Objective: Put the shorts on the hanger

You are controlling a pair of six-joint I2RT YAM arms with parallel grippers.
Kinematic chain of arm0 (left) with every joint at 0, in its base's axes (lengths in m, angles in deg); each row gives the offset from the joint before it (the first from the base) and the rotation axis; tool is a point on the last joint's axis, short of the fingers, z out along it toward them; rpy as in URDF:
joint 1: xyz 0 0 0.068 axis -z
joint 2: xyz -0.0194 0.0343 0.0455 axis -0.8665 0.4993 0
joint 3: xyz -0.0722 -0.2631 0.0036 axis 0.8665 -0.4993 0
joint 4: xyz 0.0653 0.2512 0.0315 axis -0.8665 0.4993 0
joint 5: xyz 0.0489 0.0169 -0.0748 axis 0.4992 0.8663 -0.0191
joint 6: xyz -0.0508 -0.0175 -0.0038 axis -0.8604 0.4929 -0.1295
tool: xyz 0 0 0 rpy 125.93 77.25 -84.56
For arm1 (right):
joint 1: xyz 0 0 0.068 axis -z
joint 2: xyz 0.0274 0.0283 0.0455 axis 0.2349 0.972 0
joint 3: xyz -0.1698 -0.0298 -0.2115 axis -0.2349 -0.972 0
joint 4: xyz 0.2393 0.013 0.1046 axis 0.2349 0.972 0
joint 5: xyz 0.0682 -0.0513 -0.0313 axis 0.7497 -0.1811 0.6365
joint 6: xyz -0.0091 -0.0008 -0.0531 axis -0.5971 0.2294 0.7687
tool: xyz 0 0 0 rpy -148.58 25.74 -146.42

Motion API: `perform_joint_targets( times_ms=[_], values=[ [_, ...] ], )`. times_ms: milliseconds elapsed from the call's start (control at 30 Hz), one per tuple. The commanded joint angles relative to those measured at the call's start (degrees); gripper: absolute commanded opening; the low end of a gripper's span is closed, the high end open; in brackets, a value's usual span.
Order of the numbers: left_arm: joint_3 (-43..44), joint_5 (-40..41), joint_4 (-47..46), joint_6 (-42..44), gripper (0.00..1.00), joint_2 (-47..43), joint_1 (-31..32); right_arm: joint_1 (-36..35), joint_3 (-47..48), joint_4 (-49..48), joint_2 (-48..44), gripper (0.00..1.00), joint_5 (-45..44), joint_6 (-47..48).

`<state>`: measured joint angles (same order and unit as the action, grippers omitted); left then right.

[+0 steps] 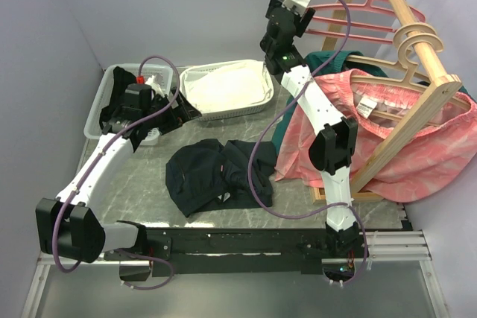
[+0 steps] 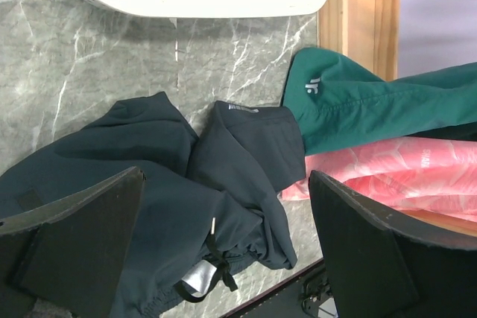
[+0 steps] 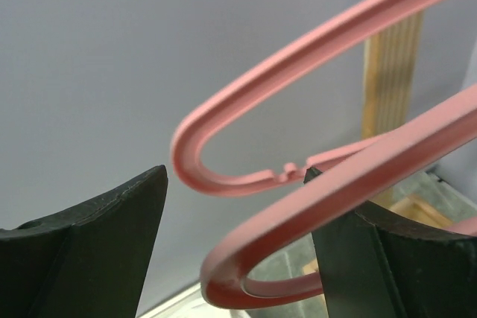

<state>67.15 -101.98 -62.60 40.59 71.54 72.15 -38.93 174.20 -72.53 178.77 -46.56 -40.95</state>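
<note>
The dark navy shorts [image 1: 216,176] lie crumpled on the marble table; in the left wrist view the shorts [image 2: 171,184] show a drawstring and a grey label. My left gripper [image 1: 188,109] hovers open above and to the left of them, with nothing between its fingers [image 2: 74,236]. Pink hangers [image 1: 350,1] hang from the wooden rack [image 1: 417,42]. My right gripper [image 1: 307,11] is raised at their left ends and open. The rounded end of the nearest hanger [image 3: 298,214] lies between its fingers [image 3: 97,251], and I cannot tell if it touches the right one.
A white basket [image 1: 227,87] stands at the back, and another [image 1: 100,106] holding dark clothes at the left. A pink garment [image 1: 417,132] and a green one [image 1: 335,61] drape over the rack, reaching the table beside the shorts. Pale plastic hangers [image 1: 414,39] share the rail.
</note>
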Motion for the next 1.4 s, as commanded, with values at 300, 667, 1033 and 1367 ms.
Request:
perform_joint_targets(
  times_ms=[300,667,1033,1367],
  values=[
    [-0.1,-1.2,-2.1,0.8,0.99,0.3,0.1,3.6,2.0,-3.3,-1.9,0.73,9.0,-7.9],
    [-0.3,-1.1,-2.1,0.8,0.99,0.2,0.1,3.6,-1.0,-4.1,-4.2,0.46,11.8,-7.6],
    [-0.3,-1.6,-2.3,0.7,0.99,0.4,0.1,1.5,-6.5,-7.9,-8.3,0.26,11.4,-3.6],
    [-0.6,-1.9,-2.3,0.9,0.99,-0.1,0.1,-1.4,-7.7,-10.6,-9.7,0.15,10.0,3.4]
  ],
)
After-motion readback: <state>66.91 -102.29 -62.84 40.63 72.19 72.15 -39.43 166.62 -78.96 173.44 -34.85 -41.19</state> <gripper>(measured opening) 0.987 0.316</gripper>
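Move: The right hand is right at the pink hangers: the nearer one's left end is about 2 cm ahead and 1 cm below, its body running off to the right. The other hanger's left end is roughly 4 cm beyond it. The green garment hangs about 17 cm back, 8 cm right and 23 cm lower; the shorts lie some 36 cm back, 23 cm left, 42 cm down. From the left hand, that hanger end is about 26 cm ahead, 28 cm right, 20 cm up. Forward and up by about 2 cm, the right hand brings its open fingers around the pink hanger's left end, swinging roughly 10 degrees counter-clockwise. It then sinks about 2 cm as the fingers close and pinch the end, and keeping that hold it draws back, left and up by about 3 cm each way. ##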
